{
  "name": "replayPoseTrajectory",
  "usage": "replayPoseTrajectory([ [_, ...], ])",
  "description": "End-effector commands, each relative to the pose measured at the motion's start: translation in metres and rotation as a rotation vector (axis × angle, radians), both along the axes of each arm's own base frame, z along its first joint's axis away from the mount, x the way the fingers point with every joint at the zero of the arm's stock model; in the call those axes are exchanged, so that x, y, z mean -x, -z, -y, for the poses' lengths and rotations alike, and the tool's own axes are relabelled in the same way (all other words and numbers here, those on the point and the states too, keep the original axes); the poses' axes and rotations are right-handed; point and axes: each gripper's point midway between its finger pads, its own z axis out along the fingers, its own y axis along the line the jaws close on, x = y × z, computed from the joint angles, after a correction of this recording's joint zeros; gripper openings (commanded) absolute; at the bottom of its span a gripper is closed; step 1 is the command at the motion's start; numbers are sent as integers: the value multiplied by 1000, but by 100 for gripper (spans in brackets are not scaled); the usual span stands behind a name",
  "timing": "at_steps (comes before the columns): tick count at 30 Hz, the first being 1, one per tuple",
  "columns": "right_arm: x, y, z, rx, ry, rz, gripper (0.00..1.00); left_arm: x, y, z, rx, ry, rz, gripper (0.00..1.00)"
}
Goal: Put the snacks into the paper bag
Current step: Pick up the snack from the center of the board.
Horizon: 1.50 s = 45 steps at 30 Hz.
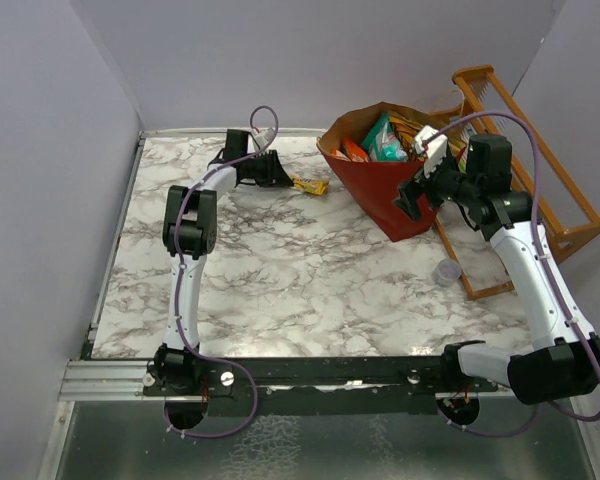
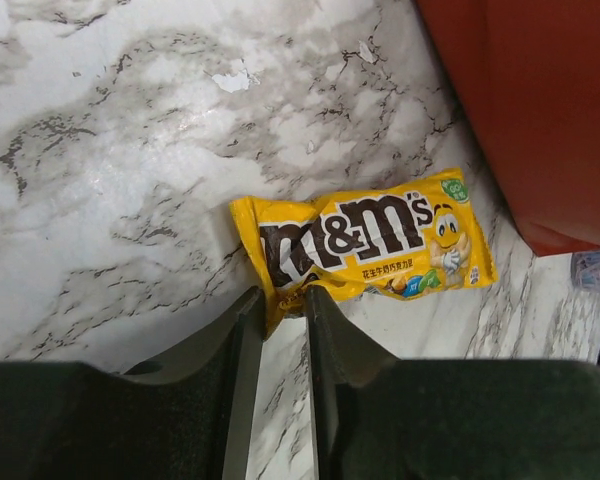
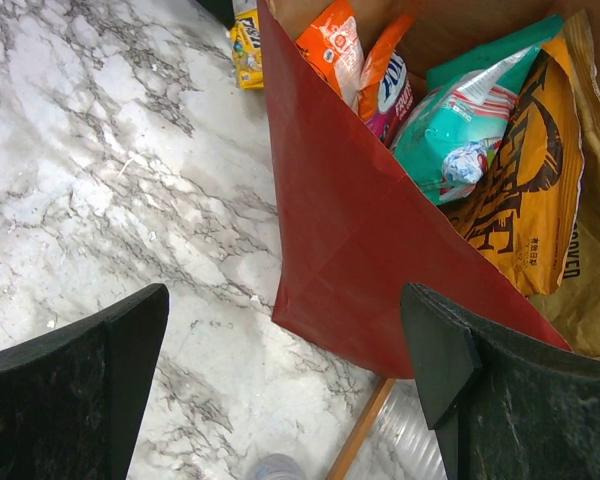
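Observation:
A yellow M&M's packet (image 2: pixel 370 240) lies flat on the marble table just left of the red paper bag (image 2: pixel 550 110). My left gripper (image 2: pixel 282 300) pinches the packet's crumpled near-left corner between its fingertips. From above, the packet (image 1: pixel 311 185) lies between the left gripper (image 1: pixel 280 178) and the paper bag (image 1: pixel 380 200). The bag (image 3: pixel 350 230) stands open and holds several snacks: an orange pouch (image 3: pixel 330 45), a teal pouch (image 3: pixel 460 120) and a large tan chip bag (image 3: pixel 540 200). My right gripper (image 3: pixel 283 300) hovers wide open above the bag's near wall, holding nothing.
An orange wooden rack (image 1: pixel 540 190) stands right of the bag, against the right wall. A small clear plastic cup (image 1: pixel 447 271) sits on the table near the rack's front end. Grey walls close in the table on three sides.

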Motion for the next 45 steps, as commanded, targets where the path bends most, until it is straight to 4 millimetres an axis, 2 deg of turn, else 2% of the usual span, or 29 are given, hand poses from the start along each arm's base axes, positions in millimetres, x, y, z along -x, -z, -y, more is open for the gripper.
replayPoseTrajectory([
  [1, 3, -4, -1, -23, -11, 10, 99, 6, 7, 4, 14, 33, -22, 22],
  [3, 4, -7, -1, -24, -10, 18, 99, 7, 2, 5, 19, 40, -19, 16],
  [9, 11, -15, -1, -32, -14, 42, 99, 13, -30, 7, 42, 64, 24, 0],
  [20, 16, -21, 2, -34, -8, 70, 99, 39, -78, -1, -17, 146, 143, 0],
  [32, 9, -14, 2, -34, -3, 46, 99, 80, -109, -9, -37, 192, 203, 0],
  [39, 14, -19, -7, -74, -47, 40, 100, 104, -133, -14, -54, 214, 252, 0],
  [45, 23, -25, -26, -142, -147, 19, 98, 132, -158, -22, -92, 247, 336, 0],
])
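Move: The yellow M&M's bag lies flat with its left end already between the left gripper's half-closed fingers; its middle is about 5 cm to the right, 1 cm back and 1 cm below that hand. From the same hand, the red paper bag's middle stands roughly 28 cm right, 2 cm back and 10 cm higher, and a clear plastic cup some 37 cm right and 23 cm back. From the right hand, the M&M's bag is about 20 cm ahead, 22 cm left and 25 cm below. Shut the left fingers fully on the left end of the M&M's bag to pinch it, staying low while they close. Then, keeping the pinch, lift some 11 cm while drawing back about 11 cm towards the base, letting the wrist swing about 10 degrees clockwise and tip up by a similar amount. ##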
